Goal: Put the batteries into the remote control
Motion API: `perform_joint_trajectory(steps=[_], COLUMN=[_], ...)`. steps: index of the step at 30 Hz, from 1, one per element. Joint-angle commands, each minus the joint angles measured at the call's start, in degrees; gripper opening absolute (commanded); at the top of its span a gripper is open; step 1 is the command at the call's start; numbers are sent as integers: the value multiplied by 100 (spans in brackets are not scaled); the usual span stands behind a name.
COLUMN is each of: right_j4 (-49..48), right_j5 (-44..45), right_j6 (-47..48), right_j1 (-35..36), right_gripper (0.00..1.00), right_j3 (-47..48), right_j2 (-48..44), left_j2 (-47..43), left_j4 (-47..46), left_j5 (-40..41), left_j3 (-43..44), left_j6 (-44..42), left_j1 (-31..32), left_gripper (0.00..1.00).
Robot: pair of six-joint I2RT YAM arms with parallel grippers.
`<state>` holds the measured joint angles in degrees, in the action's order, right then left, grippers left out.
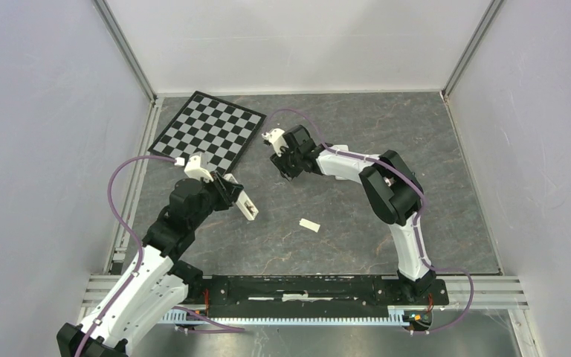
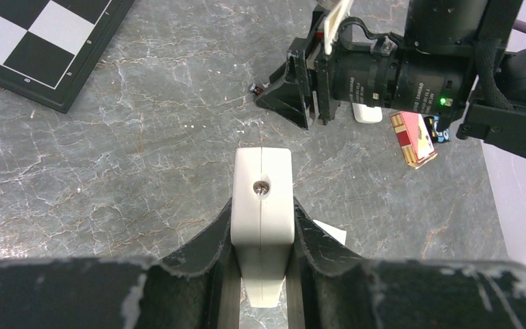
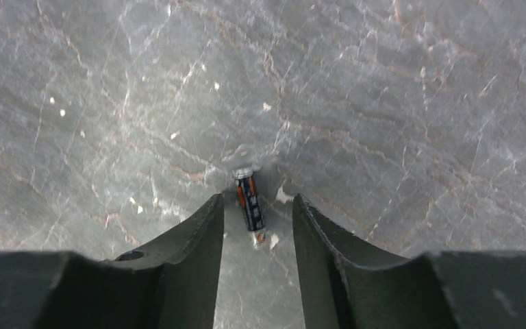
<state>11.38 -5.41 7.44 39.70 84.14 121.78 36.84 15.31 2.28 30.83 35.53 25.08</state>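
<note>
My left gripper (image 2: 263,214) is shut on the white remote control (image 2: 262,199), which it holds edge-on above the table, a small screw showing on the narrow end. In the top view the remote control (image 1: 247,206) sticks out of the left gripper (image 1: 239,199) toward the table's middle. One battery (image 3: 248,199), dark with orange marks, lies on the stone-patterned table. My right gripper (image 3: 257,205) is lowered over it, open, one finger on each side with a gap to the battery. The left wrist view shows that battery (image 2: 255,88) just beyond the right gripper's fingertips (image 2: 284,96).
A chessboard (image 1: 208,130) lies at the back left. A small flat white piece (image 1: 309,224) rests on the table between the arms. Under the right arm are a red-and-white box (image 2: 414,137) and a white object (image 2: 366,113). White walls enclose the table.
</note>
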Motion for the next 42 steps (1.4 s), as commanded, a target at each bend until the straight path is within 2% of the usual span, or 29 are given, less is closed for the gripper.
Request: perform_joint_trajectory(steps=[1,7,12,15,22,29,37,42], right_j4=[181,264,285,71,-255,-357,-365,-469], right_j5=[-95,-134,-13,-75,-418,-725,-1948,-2438], right_j6=[-21,-102,-94,-165,-594,-1096,-1656,-2433], right_j1=[-68,-77,-79,-86,-164,-296,-307,-164], right_gripper=[40,22,13,13,12,11,12,12], right_j3=[320,147,36,-257,-989,-1917,-2708,-2825], right_j2=[330,151,7,-299,-1392,-2848,-4554,-5091], left_j2=[-32,-138,-99,-48,184,736,1437,1604], left_j4=[-351,-451,-532,-640,-1141,-1900,-3423,-4435], left_j5=[-149,-156,-187,-211,-835,-1539,-2409,-2419], left_j3=[251,242,305,250,44,37,-302,-717], left_j6=[-213,-204,-210,-134,138,539,1993,2910], left_j1=[-64,-82,-99,-99,-109,-108,-106,-99], left_gripper=[2,2,2,2,2,2,2,2])
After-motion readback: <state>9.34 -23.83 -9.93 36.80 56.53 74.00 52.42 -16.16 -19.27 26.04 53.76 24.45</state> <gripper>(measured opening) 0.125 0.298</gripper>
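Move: Low over the table, the right hand has the loose battery between its open fingers, about 1 cm ahead, 1 cm left and 1 cm below. The remote, in the left hand's grip, is some 17 cm back, 12 cm left and 15 cm above; the battery cover lies about 18 cm back and 6 cm right, the white remote 5 cm ahead and 14 cm right. From the left hand, the battery is roughly 15 cm ahead, 13 cm right and 17 cm down. Closing on the loose battery after a nudge forward and left, the right fingers pinch it, then the hand lifts it about 19 cm while drawing back some 13 cm and a little right, its tips swinging up about 30 degrees to face left towards the remote. Still gripping the remote, the left hand carries it about 8 cm right to meet the battery, rising slightly, its left side rolling down and the hand turning clockwise. ##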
